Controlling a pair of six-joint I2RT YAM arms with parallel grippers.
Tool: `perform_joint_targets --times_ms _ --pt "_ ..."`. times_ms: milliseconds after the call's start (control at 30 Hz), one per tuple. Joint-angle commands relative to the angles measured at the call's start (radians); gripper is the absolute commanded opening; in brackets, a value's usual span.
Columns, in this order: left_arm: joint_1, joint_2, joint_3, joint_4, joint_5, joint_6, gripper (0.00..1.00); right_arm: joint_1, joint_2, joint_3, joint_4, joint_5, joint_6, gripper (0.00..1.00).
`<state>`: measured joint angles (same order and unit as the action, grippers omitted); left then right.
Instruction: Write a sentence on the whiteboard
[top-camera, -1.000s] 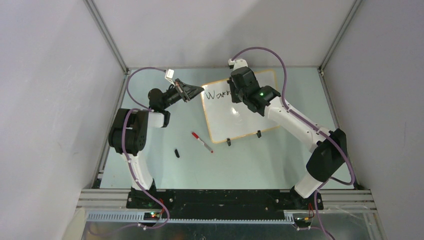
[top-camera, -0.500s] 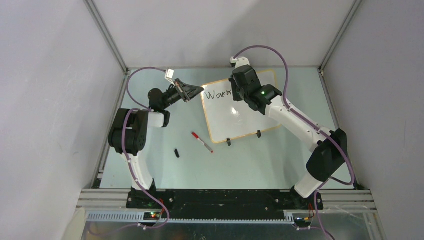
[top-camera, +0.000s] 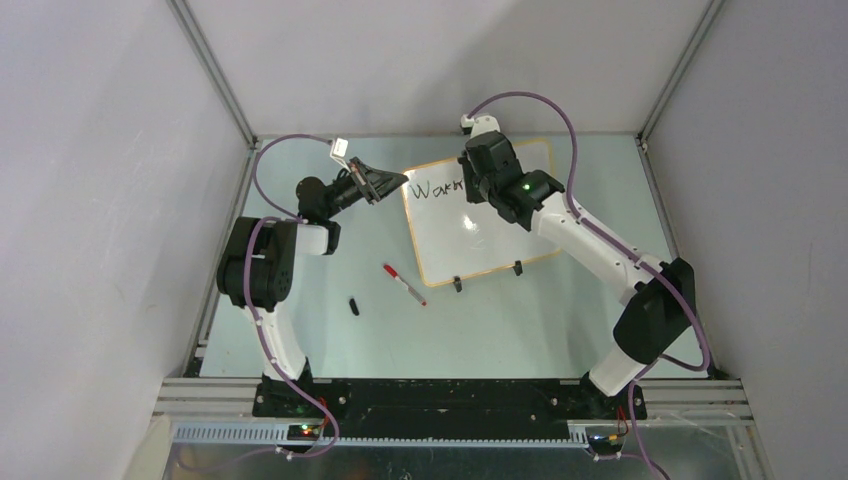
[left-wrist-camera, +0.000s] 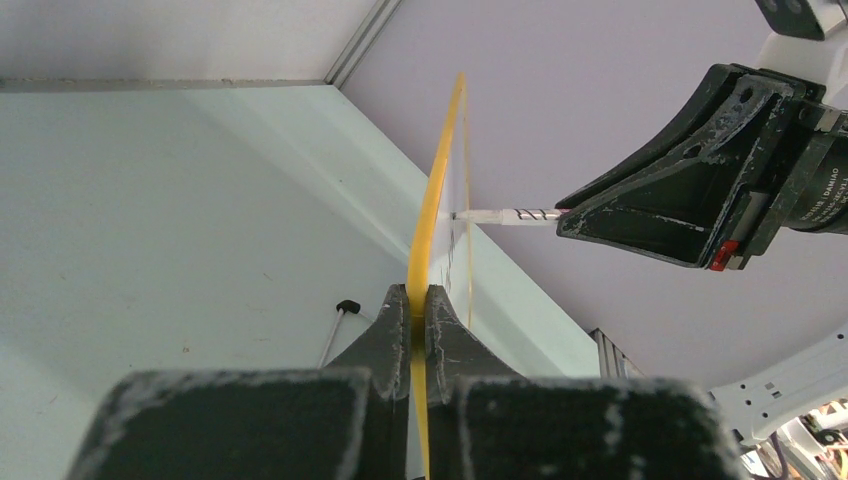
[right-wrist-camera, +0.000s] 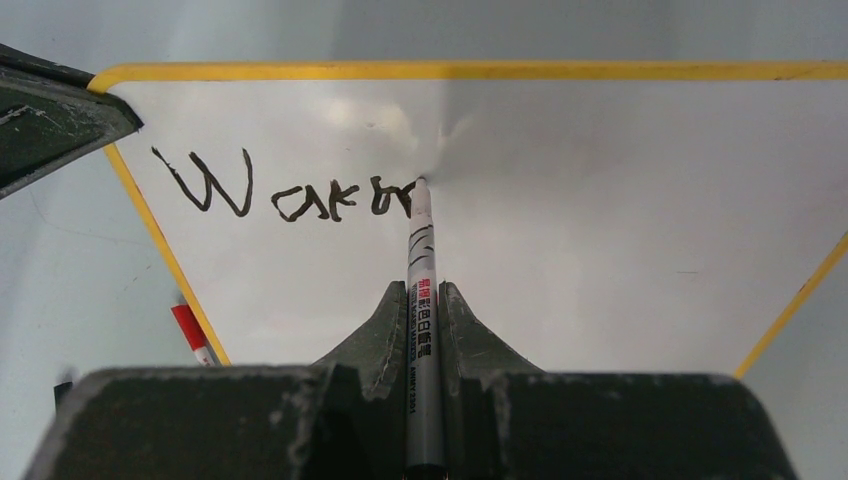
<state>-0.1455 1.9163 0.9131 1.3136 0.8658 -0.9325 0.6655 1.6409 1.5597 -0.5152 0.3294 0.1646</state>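
The whiteboard (top-camera: 480, 240) is held up at a slant over the table with its yellow-orange frame. My left gripper (top-camera: 400, 183) is shut on the board's left edge (left-wrist-camera: 432, 215), which the left wrist view shows pinched between the jaws (left-wrist-camera: 419, 300). My right gripper (right-wrist-camera: 424, 292) is shut on a grey marker (right-wrist-camera: 421, 245). The marker's tip touches the whiteboard (right-wrist-camera: 600, 250) at the end of the black writing (right-wrist-camera: 290, 195). That start of the sentence (top-camera: 433, 188) reads roughly "Warm" along the board's top line. From above, the right gripper (top-camera: 472, 186) hides the last letters.
A red-capped marker (top-camera: 404, 285) lies on the table left of the board's near corner, and a small black cap (top-camera: 354, 306) lies beyond it. Two black clip feet (top-camera: 457, 284) sit on the board's near edge. Enclosure walls stand at left, right and back.
My right gripper has shifted slightly to the right along the first line with the marker. The left gripper and the board have not moved.
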Motion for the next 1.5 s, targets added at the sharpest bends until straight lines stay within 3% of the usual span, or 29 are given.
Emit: perform_joint_targets --times_ms 0,933,1300,1467 --pt "-0.009 -0.028 0.012 0.003 0.038 0.068 0.00 -0.004 -0.025 -0.028 0.009 0.019 0.006 0.00" --pt "-0.011 -0.031 0.010 -0.006 0.036 0.075 0.00 0.018 -0.136 -0.056 0.057 0.009 -0.001 0.00" --pt "-0.010 -0.038 -0.001 -0.025 0.025 0.097 0.13 0.023 -0.254 -0.205 0.180 0.018 -0.027 0.00" --pt "-0.010 -0.086 -0.063 0.002 -0.007 0.120 0.27 0.022 -0.282 -0.265 0.236 -0.002 -0.025 0.00"
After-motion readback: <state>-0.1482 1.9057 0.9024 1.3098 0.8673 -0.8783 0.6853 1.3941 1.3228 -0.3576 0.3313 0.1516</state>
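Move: The blank spot for the last leg of the "m" lies about 5 cm ahead of my right hand, 2 cm to its left and 5 cm below; the marker tip already rests at the spot's upper edge. The "W" is some 10 cm left of this hand, 5 cm ahead, 5 cm lower; the board's top edge is about 10 cm ahead, 1 cm left, level. From my left hand the blank spot is about 11 cm right, 2 cm ahead and 1 cm below. With my right hand I keep the marker gripped and drag its tip down the sloping board, back and down with a touch to the right, some 2 cm, to draw the "m"'s last leg. After a short pause I lift the tip off, pulling up about 5 cm and back about 2 cm while the marker tilts up some 10 degrees. My left hand stays at the board's corner and at the end begins to open its fingers slightly. ##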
